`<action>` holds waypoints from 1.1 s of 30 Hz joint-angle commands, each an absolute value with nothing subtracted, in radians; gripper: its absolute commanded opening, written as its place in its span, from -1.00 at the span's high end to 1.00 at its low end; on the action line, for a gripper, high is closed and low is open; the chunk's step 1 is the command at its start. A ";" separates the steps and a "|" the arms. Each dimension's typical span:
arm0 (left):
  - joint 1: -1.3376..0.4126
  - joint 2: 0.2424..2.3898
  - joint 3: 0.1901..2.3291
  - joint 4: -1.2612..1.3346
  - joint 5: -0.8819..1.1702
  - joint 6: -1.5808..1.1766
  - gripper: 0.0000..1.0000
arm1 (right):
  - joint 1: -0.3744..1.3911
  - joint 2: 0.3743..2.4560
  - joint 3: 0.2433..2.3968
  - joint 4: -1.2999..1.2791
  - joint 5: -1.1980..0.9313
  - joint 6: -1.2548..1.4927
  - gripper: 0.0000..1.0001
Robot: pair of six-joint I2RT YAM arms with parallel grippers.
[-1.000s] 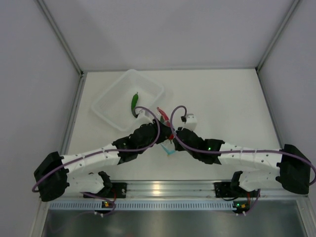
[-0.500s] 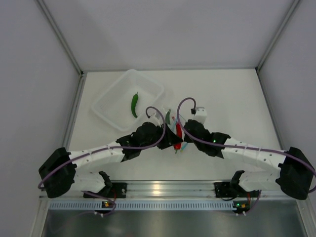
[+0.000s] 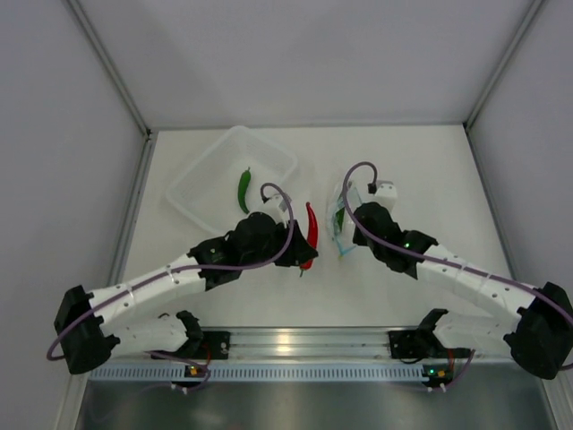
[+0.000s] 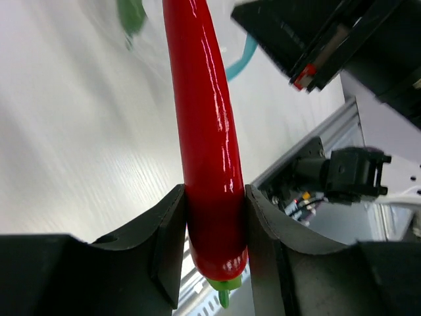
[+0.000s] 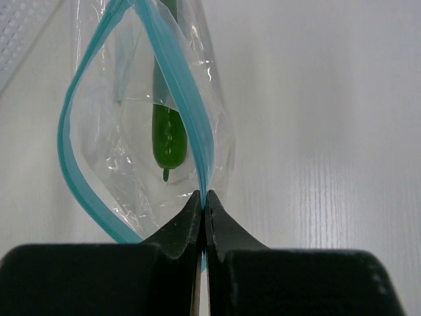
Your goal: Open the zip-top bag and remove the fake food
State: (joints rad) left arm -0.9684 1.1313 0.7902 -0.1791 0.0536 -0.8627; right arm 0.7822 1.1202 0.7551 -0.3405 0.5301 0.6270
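My left gripper [image 3: 306, 253] [image 4: 215, 217] is shut on a red chili pepper [image 3: 312, 227] [image 4: 207, 131], gripping it near the green stem end, clear of the bag. My right gripper [image 3: 343, 235] [image 5: 204, 197] is shut on the teal zip strip of the clear zip-top bag [image 3: 338, 215] [image 5: 141, 125]. The bag's mouth gapes open. One green chili [image 5: 168, 135] lies inside it, stem toward my fingers. Another green chili [image 3: 243, 189] rests in the clear tub [image 3: 210, 170].
The clear rigid tub stands at the back left of the white table [image 3: 430, 179]. Grey walls close in on three sides. An aluminium rail [image 3: 295, 340] runs along the near edge between the arm bases.
The left gripper drew the red chili out of the bag and shifted left. The right gripper carried the bag to the right and farther back, so the two grippers have separated.
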 commanded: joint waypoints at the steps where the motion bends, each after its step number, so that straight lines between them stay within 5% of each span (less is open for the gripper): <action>1: -0.944 1.072 0.920 -0.355 -0.168 -0.715 1.00 | 0.752 1.083 0.810 -0.365 0.535 0.589 1.00; 16: -0.398 1.457 1.267 -0.549 -0.282 -0.491 1.00 | 0.744 1.040 0.816 -0.371 0.439 0.557 1.00; 26: -0.192 1.706 1.384 -0.557 -0.157 -0.434 0.17 | 0.744 0.980 0.821 -0.403 0.416 0.528 1.00; 30: -0.189 1.733 1.394 -0.558 -0.175 -0.437 -0.44 | 0.744 0.979 0.822 -0.405 0.403 0.523 1.00; 33: -0.187 1.733 1.391 -0.560 -0.172 -0.436 -0.54 | 0.742 0.986 0.824 -0.403 0.396 0.525 1.00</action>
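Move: The left hand holds the red pepper. The white bin's middle lies about 28 cm ahead of that hand, 23 cm to its left and 16 cm below. The green pepper in the bin is some 26 cm ahead and 19 cm left; the zip-top bag, about 13 cm ahead and 11 cm right, roughly 10 cm lower. From the right hand, the bin is about 38 cm left, 21 cm ahead and 12 cm below. Left hand swings the red pepper some 35 cm forward-left over the bin, lowers, opens; right keeps pinching the bag. ##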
